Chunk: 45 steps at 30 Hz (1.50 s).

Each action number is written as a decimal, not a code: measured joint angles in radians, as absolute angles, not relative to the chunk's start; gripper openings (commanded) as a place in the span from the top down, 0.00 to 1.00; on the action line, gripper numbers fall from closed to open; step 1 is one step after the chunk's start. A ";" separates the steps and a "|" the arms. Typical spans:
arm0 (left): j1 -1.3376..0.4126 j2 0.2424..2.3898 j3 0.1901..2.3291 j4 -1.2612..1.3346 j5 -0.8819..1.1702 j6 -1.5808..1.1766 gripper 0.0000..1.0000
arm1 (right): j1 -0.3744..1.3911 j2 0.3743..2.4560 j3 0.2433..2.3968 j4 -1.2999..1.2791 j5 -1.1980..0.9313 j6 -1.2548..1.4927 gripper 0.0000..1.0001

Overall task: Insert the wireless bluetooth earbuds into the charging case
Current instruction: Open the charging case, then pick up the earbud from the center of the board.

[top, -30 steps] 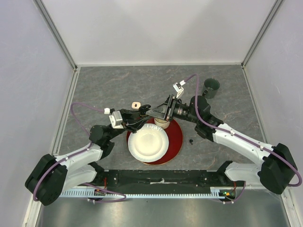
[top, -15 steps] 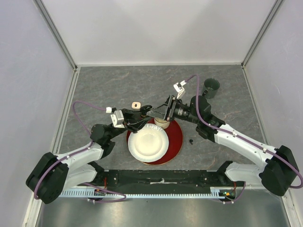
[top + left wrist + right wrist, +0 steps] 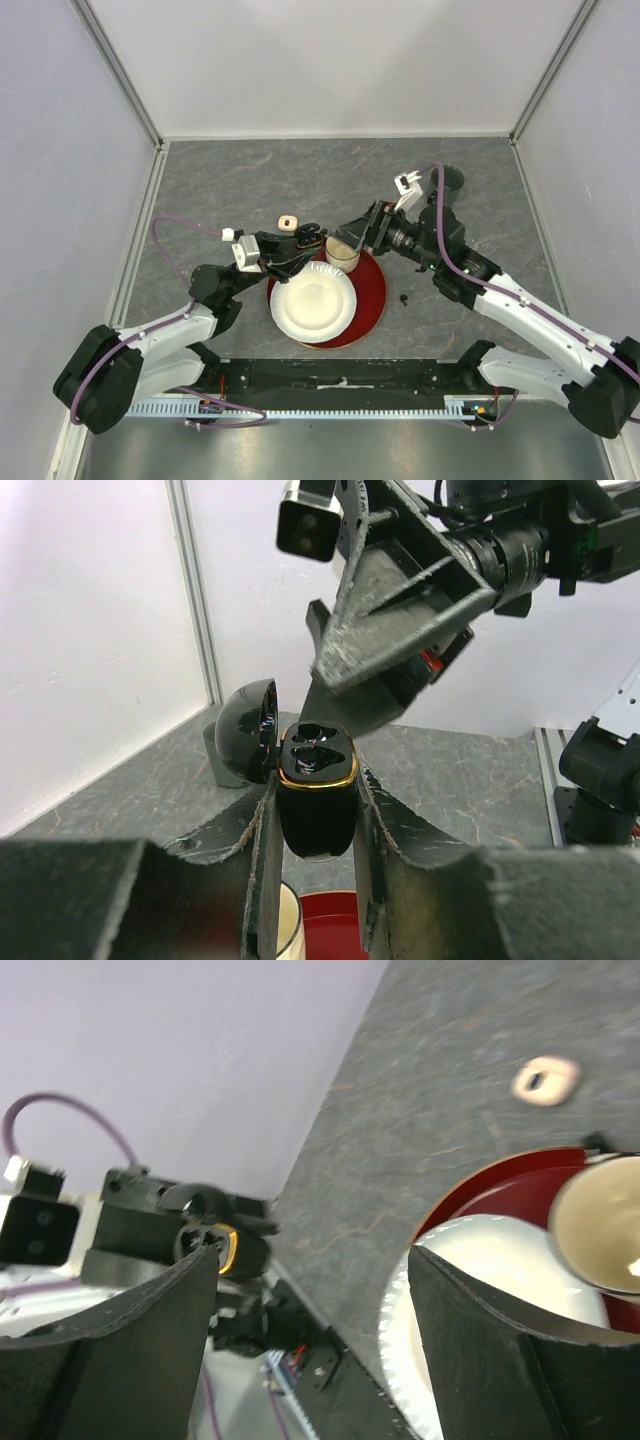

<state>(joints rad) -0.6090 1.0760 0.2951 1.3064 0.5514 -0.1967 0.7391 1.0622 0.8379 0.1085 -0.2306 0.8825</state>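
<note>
My left gripper (image 3: pixel 318 780) is shut on the black charging case (image 3: pixel 318 815), holding it upright above the table. The case has a gold rim, and its lid (image 3: pixel 245 730) is swung open to the left. Glossy dark shapes fill its wells; whether they are earbuds I cannot tell. From above, the case (image 3: pixel 305 237) hangs just beyond the red plate. My right gripper (image 3: pixel 313 1255) is open and empty, and from above it (image 3: pixel 342 240) sits just right of the case, over the paper cup. A tiny black bud (image 3: pixel 403 298) lies on the table right of the plate.
A white paper plate (image 3: pixel 312 300) and a paper cup (image 3: pixel 342 256) sit on the red plate (image 3: pixel 372 290). A small pale piece with a dark slot (image 3: pixel 288 221) lies behind the case. A dark cup (image 3: pixel 447 184) stands far right. Walls enclose the table.
My right gripper has opened wide and drawn back to the right, away from the case. The left gripper keeps the case in the same place.
</note>
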 measured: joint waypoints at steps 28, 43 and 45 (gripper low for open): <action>-0.609 0.793 0.199 1.250 0.524 -0.191 0.98 | 0.311 1.240 0.789 -0.598 0.364 1.008 0.39; -0.609 0.732 0.176 1.198 0.498 -0.175 0.98 | 0.283 1.386 0.786 -0.524 0.331 1.086 0.47; -0.609 0.732 0.175 1.198 0.498 -0.175 0.98 | 0.278 1.404 0.785 -0.510 0.318 1.086 0.47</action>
<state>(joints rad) -0.6090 0.7319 0.1753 1.1980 0.4976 -0.1745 0.2775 1.4036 0.7849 -0.5102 0.3183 1.0859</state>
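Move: The black earbud that the right hand makes for lies on the table about 23 cm to its right, 7 cm ahead and 28 cm below. The second black earbud is some 8 cm nearer the robot than that one and 4 cm left of it; the beige mug stands about 20 cm left of it and 3 cm farther out. The opened charging case is some 6 cm left of the right hand, level with it. From the left hand, which holds the case, the first earbud is about 29 cm right, 9 cm ahead, 28 cm below. The black charging case, lid already up, stays pinched in the left fingers, which draw it some 4 cm back and 4 cm left, rising slightly. The right hand leaves it, sweeping about 25 cm right, then down by as much and a little forward to just over the farther black earbud, swinging clockwise and tipping from near level to point down, its wide-open fingers narrowing partway. ##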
